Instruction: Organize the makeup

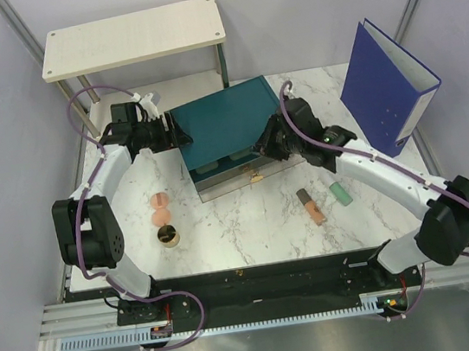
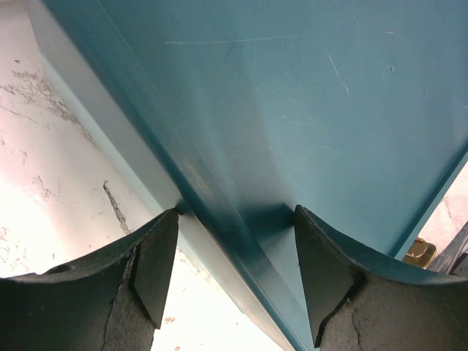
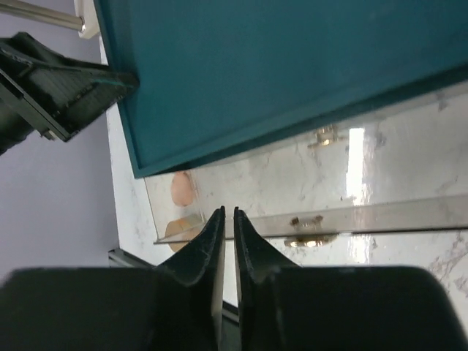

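The makeup lies loose on the marble table: two peach discs and a gold-rimmed dark pot at the left, a tan stick and a mint tube at the right. My left gripper is open, its fingers straddling the upper left edge of the teal drawer box. My right gripper hovers over the pulled-out clear drawer, its jaws a sliver apart with nothing between them. A peach disc shows through the drawer.
A blue ring binder stands upright at the back right. A pale wooden shelf stands at the back left, behind the box. The drawer's gold handle sits just in front of my right fingers.
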Tool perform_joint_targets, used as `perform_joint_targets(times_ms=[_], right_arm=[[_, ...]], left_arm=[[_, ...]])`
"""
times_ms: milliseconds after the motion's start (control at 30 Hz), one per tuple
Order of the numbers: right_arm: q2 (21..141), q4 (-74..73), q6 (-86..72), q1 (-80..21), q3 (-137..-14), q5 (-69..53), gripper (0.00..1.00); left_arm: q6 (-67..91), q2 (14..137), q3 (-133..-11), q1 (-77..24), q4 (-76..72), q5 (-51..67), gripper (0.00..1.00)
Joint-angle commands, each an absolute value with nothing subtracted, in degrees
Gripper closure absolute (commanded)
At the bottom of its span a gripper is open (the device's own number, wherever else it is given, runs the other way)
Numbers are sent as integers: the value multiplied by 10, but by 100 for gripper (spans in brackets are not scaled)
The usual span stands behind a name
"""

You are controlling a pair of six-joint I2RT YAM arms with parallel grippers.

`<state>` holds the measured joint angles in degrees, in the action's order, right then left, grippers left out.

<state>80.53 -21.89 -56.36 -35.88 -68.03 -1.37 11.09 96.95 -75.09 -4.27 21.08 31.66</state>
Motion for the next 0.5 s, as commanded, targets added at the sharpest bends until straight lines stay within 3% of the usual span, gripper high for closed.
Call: perform_joint_targets(times_ms=[0, 100, 467], right_arm=[[856, -283, -440, -356, -786, 34, 92], [883, -289, -430, -352, -809, 25, 100], [881, -319, -361, -352, -797, 2, 100]], left_arm=[[83, 984, -763, -46, 229, 290, 29], [83, 983, -764, -46, 231, 289, 29], [81, 982, -764, -46, 236, 286, 29]])
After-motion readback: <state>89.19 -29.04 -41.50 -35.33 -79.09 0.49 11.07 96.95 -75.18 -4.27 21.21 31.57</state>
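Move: The open drawer's gap, between its clear front panel and the teal top, lies almost under the right hand, about 9 cm below, 1 cm back and 2 cm left. The gold handle is roughly 5 cm back, 1 cm left and 9 cm below; the teal top's middle is some 9 cm ahead, 5 cm left and 5 cm below. From the left hand the gap lies about 15 cm right, 9 cm back and 4 cm below. Forward and slightly up, then bending down and a touch back, the right hand arcs above the open drawer beside the teal top's front edge, ending about 3 cm farther forward. Its part-open fingers shut empty while the wrist rolls some 15 degrees. The left hand stays put, still straddling the box's left rim with open fingers. ##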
